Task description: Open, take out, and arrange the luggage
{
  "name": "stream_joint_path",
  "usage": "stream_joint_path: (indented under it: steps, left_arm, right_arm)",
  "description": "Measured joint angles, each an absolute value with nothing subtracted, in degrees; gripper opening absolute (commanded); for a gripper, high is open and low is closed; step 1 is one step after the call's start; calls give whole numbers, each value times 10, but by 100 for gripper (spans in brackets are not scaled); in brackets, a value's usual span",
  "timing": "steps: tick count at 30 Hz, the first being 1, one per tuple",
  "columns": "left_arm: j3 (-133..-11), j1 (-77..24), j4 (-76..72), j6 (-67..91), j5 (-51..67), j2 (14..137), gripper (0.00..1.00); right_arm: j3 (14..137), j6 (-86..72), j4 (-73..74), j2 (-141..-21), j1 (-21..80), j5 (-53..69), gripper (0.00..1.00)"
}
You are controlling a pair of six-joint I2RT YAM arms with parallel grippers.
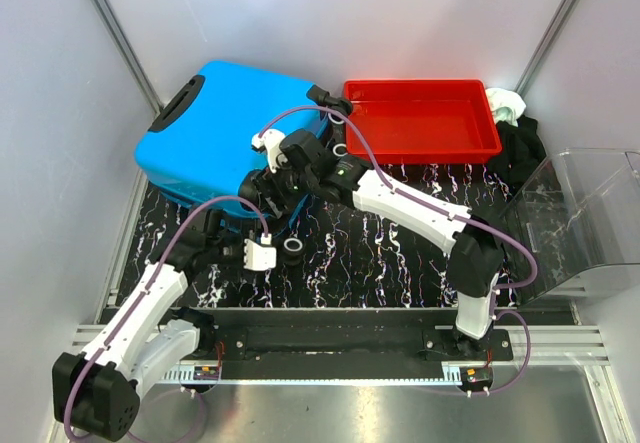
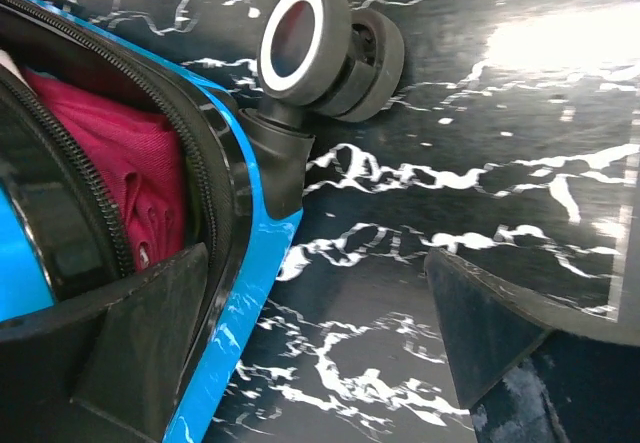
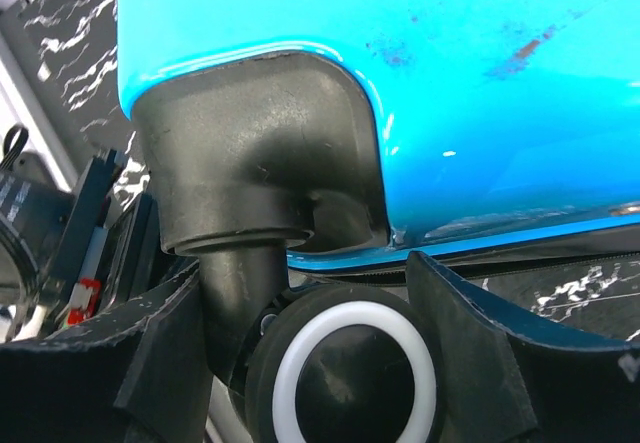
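Note:
The luggage [image 1: 225,123] is a bright blue hard-shell suitcase lying at the back left, its lid raised a little at the near corner. My right gripper [image 1: 268,185] is shut on a black wheel with a white ring [image 3: 355,373] under the lid's corner, a finger on each side. My left gripper [image 2: 315,260] is open low at the front of the luggage [image 2: 245,293]. The lower shell's blue edge lies just inside its left finger [image 2: 130,353], and its right finger [image 2: 490,333] is over the table. A pink cloth [image 2: 110,153] shows through the unzipped gap. Another wheel [image 2: 310,43] stands beyond.
A red tray [image 1: 420,138] sits at the back, right of the luggage. Black cloth [image 1: 520,148] and white cloth [image 1: 505,103] lie beside it. A clear plastic bin [image 1: 585,223] stands at the right edge. Dark marbled table [image 1: 380,253] lies between the arms.

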State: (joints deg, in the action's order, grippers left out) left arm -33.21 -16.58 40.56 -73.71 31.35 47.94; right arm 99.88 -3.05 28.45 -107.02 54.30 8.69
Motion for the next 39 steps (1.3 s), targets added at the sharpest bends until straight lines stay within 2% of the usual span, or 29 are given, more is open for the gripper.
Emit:
stream_joint_path:
  steps: [6,19,27,29,30,35,36,39]
  left_arm:
    - [-312,-168,328,-734,299,486,99]
    - [-317,-176,313,-720,292,491,99]
    - [-256,-196,155,-751,216,543,98]
    - [-254,-196,128,-761,204,560,92]
    - [-254,-196,117,-768,200,568,81]
    - [-254,-202,86,-811,188,590,54]
    - [-254,-204,78,-818,183,593,44]
    - [-254,-209,55,-840,169,599,29]
  right_arm:
    - [1003,-32,266,-1079,532,72,0]
    - [1039,-34,283,-1103,532,66,0]
    - [1047,-34,277,-1120,524,48,0]
    - [1049,-34,271,-1124,520,43,0]
    - [1050,-35,270,-1124,518,40,0]
    - [1052,-36,269,-1125,515,40,0]
    - [1052,-37,269,-1125,515,40,0]
    - [1055,-40,270,-1125,515,41,0]
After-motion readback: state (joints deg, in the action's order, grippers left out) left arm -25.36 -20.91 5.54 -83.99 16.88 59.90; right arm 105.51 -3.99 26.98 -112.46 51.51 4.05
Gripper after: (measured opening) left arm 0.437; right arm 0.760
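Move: Some 4 cm ahead of the left fingers, 2 cm right and 3 cm below, runs the lower shell's rim by the luggage's open corner. From this hand the lower wheel stands about 10 cm right, nearly level fore and aft and 4 cm down, and the red cloth inside is roughly 9 cm ahead, 4 cm right. The right hand already holds the upper wheel; that rim lies about 4 cm back, 4 cm left and 15 cm below it. Reaching about 9 cm forward in two pushes, the left hand dips slightly as it brings its wide-open fingers astride the lower rim, swings their tips some 25 degrees forward and up, then closes them to about half. The right hand keeps its grip on the upper wheel and carries it 5 cm forward, turning slightly clockwise. ##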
